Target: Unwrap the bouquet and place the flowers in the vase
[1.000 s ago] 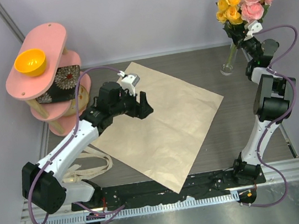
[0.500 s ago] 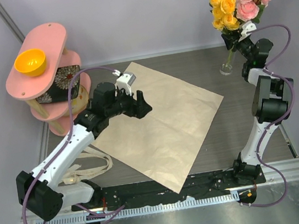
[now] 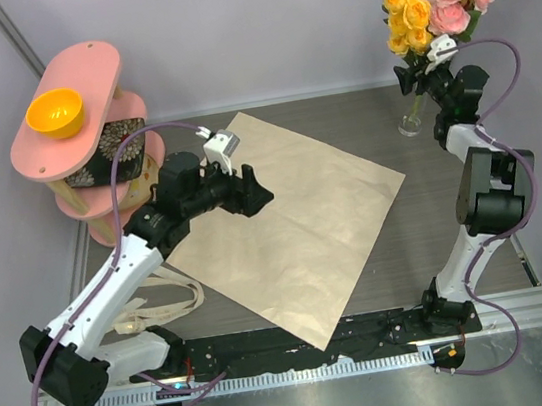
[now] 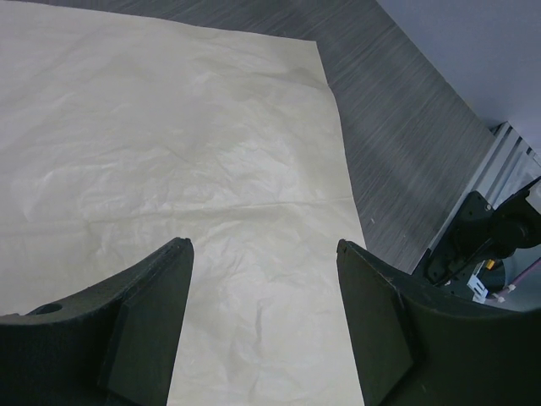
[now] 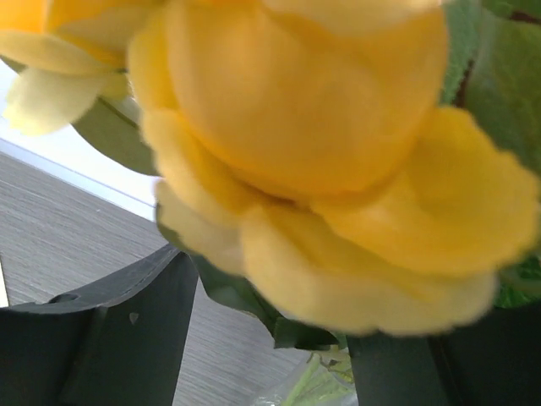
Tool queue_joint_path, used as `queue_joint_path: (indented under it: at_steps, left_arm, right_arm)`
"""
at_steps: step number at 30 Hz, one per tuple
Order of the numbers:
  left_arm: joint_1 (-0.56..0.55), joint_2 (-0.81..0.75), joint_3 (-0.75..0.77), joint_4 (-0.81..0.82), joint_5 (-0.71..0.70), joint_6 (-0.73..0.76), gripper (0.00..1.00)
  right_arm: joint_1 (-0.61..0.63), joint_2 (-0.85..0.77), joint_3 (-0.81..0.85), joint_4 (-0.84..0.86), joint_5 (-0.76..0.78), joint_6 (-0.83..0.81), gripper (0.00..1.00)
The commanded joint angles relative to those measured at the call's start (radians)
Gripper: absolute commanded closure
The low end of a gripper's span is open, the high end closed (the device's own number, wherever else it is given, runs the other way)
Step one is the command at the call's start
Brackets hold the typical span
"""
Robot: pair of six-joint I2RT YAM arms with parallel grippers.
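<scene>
The flowers [image 3: 426, 10], yellow, pink and white blooms, stand upright at the back right with their stems in the slim clear vase [image 3: 411, 121]. My right gripper [image 3: 413, 80] is open around the stems just below the blooms. In the right wrist view a yellow bloom [image 5: 321, 152] fills the frame above the open right gripper [image 5: 270, 279], with green leaves between the fingers and the glass of the vase [image 5: 313, 389] below. The kraft paper [image 3: 294, 220] lies flat and unfolded on the table. My left gripper [image 3: 254, 187] hovers open and empty over the paper [image 4: 169, 144].
A pink tiered stand [image 3: 90, 62] at the back left carries an orange bowl [image 3: 54, 112] and a floral black box [image 3: 107, 150]. Cream ribbon [image 3: 164, 301] lies loose by the left arm. Walls stand close behind the vase and on both sides.
My right gripper has opened and released the stems, and the flowers have shifted a little left and down. The left arm has drawn back slightly to the left.
</scene>
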State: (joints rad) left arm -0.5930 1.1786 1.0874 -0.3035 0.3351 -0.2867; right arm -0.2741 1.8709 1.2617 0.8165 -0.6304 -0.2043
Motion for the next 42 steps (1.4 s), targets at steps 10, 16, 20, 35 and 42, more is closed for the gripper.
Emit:
queue_joint_path:
  at_steps: [10, 16, 20, 35, 42]
  left_arm:
    - [-0.011, -0.085, -0.001, 0.052, 0.05, -0.029, 0.27]
    - [-0.022, -0.115, -0.004, 0.061, 0.058, -0.04, 0.27]
    - [-0.027, -0.128, -0.007, 0.073, 0.08, -0.051, 0.27]
    - [-0.076, -0.151, -0.017, 0.086, 0.055, -0.062, 0.27]
    - [-0.076, -0.16, -0.02, 0.087, -0.001, -0.054, 0.27]
  right_arm:
    - [0.053, -0.203, 0.022, -0.305, 0.266, -0.084, 0.13]
    - [0.084, -0.283, 0.038, -0.479, 0.411, -0.103, 0.1]
    - [0.095, -0.308, 0.062, -0.608, 0.498, -0.081, 0.09]
    - [0.194, -0.45, 0.194, -1.191, 1.003, 0.301, 0.05]
    - [0.474, -0.605, 0.127, -1.473, 1.218, 0.484, 0.05]
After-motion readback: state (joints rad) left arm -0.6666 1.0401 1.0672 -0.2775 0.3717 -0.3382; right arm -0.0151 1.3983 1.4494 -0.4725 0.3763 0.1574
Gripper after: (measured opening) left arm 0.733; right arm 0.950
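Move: The vase, with the flowers already in it, has its middle some 18 cm below the right hand, about 2 cm ahead and 2 cm to its right. The yellow flowers stand roughly 7 cm ahead, 3 cm left and 10 cm above that hand; the pink flowers about 8 cm ahead, 9 cm right and 12 cm above it. From the left hand the vase lies about 31 cm ahead, 44 cm right and some 17 cm lower. Yellow flowers and vase are left behind as the empty right hand backs off about 15 cm towards its base, slowly at first and then quickening, rising slightly overall. Its already parted jaws spread wide, while the wrist swings clockwise some 45 degrees and tips its fingers down by about 30. The empty left hand draws back and up, roughly 5 cm each way, over the paper. ##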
